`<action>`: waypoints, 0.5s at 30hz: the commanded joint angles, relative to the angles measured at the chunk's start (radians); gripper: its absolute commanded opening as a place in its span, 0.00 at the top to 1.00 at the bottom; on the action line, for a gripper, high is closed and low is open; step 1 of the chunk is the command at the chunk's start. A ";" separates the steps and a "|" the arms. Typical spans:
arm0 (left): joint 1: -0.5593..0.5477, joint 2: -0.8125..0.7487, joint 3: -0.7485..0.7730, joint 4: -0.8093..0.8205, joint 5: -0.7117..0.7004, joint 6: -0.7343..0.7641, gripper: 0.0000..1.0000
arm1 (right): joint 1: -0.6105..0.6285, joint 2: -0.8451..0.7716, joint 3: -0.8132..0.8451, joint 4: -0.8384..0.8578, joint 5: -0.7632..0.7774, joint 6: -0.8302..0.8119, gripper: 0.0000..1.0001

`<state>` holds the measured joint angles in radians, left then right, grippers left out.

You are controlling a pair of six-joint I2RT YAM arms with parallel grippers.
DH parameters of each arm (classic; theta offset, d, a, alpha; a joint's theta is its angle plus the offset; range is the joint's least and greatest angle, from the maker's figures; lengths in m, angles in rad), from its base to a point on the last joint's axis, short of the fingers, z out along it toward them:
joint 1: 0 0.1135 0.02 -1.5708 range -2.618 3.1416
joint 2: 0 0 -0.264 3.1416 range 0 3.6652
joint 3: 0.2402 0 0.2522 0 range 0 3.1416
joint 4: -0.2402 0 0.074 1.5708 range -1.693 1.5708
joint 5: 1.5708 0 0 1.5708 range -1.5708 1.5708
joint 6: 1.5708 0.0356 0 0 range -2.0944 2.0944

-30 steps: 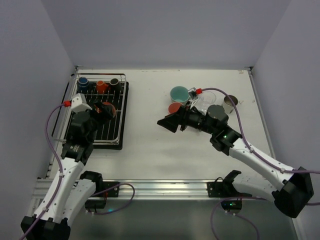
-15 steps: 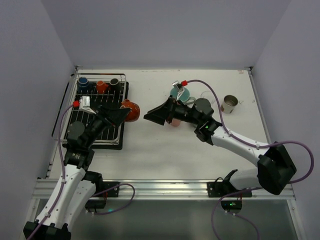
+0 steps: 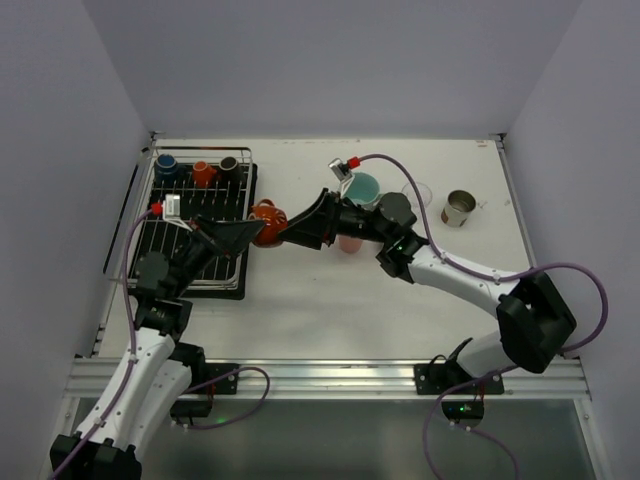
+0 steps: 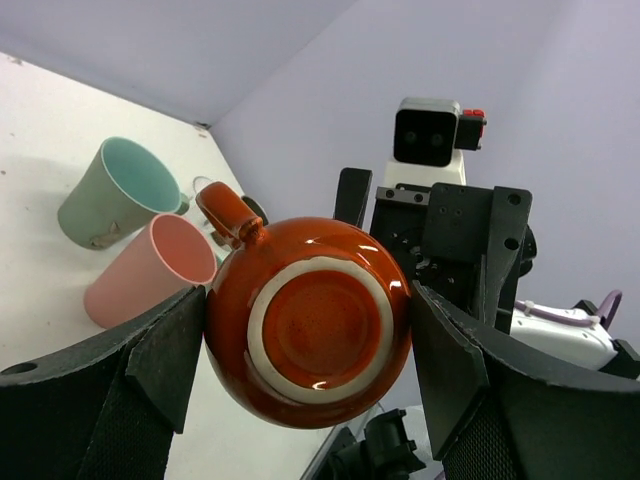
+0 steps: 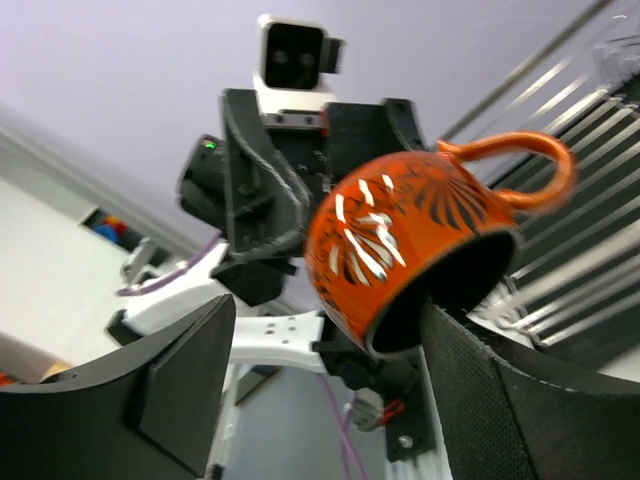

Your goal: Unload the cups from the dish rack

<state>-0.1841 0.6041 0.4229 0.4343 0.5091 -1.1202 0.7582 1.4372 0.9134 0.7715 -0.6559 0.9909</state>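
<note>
My left gripper [image 3: 256,232] is shut on a rust-orange patterned cup [image 3: 266,221] and holds it in the air just right of the dish rack [image 3: 240,262]. In the left wrist view the cup [image 4: 310,320] shows its base, clamped between my fingers [image 4: 160,350]. My right gripper [image 3: 300,228] is open and reaches in from the right. In the right wrist view the cup [image 5: 410,250] lies between its spread fingers [image 5: 185,375], mouth towards them. Blue [image 3: 166,163], orange [image 3: 201,171] and black [image 3: 229,165] espresso cups stand at the rack's far end.
On the table right of the rack stand a teal mug [image 3: 362,187], a salmon tumbler [image 3: 350,243], a clear glass [image 3: 416,193] and a metal cup [image 3: 459,208]. The mug [image 4: 115,195] and tumbler [image 4: 160,265] also show in the left wrist view. Walls close in on three sides.
My left gripper has carried the rust-orange cup from over the rack rightwards past its edge. My right arm has swung left from the unloaded cups until its open fingers reach the cup.
</note>
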 commanded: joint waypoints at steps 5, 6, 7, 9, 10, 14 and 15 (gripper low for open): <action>-0.012 0.025 -0.007 0.168 0.051 -0.076 0.77 | 0.007 0.097 0.085 0.349 -0.129 0.218 0.40; -0.014 0.040 -0.004 0.176 0.054 -0.076 0.77 | 0.006 0.103 0.090 0.360 -0.131 0.229 0.42; -0.020 0.045 -0.001 0.178 0.054 -0.076 0.77 | 0.006 0.115 0.096 0.370 -0.129 0.242 0.45; -0.023 0.054 -0.003 0.184 0.051 -0.076 0.75 | 0.007 0.133 0.099 0.400 -0.128 0.273 0.65; -0.026 0.054 -0.003 0.184 0.046 -0.073 0.72 | 0.007 0.137 0.097 0.419 -0.123 0.282 0.71; -0.028 0.077 0.017 0.170 0.052 -0.034 0.40 | 0.007 0.121 0.085 0.411 -0.097 0.285 1.00; -0.028 0.085 0.034 0.112 0.055 -0.004 0.29 | 0.004 0.112 0.084 0.396 -0.096 0.278 1.00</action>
<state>-0.2062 0.6689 0.4095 0.5644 0.5381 -1.1820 0.7593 1.5848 0.9623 1.0679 -0.7670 1.2579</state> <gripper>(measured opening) 0.791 0.063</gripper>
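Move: Between the two grippers, well above the table, the orange cup is still held in the left fingers, its middle hardly 1 cm forward and right of that hand. From the right hand it is roughly 4 cm to the left and 2 cm forward, at about the same height. The open right fingers are some 4 cm to the left hand's right. From the right hand, the pink cup stands about 17 cm forward and 16 cm right, the teal mug 26 cm forward and 18 cm right, both some 26 cm below. Closing from wide open to almost shut, the right fingers pinch the orange cup's wall at the mouth, one finger inside and one outside. Meanwhile the right hand rises about 1.5 cm, edges left and slightly back, and turns some 10 degrees counter-clockwise. The left hand drifts about 1 cm right towards it, its fingers staying wide around the cup. ##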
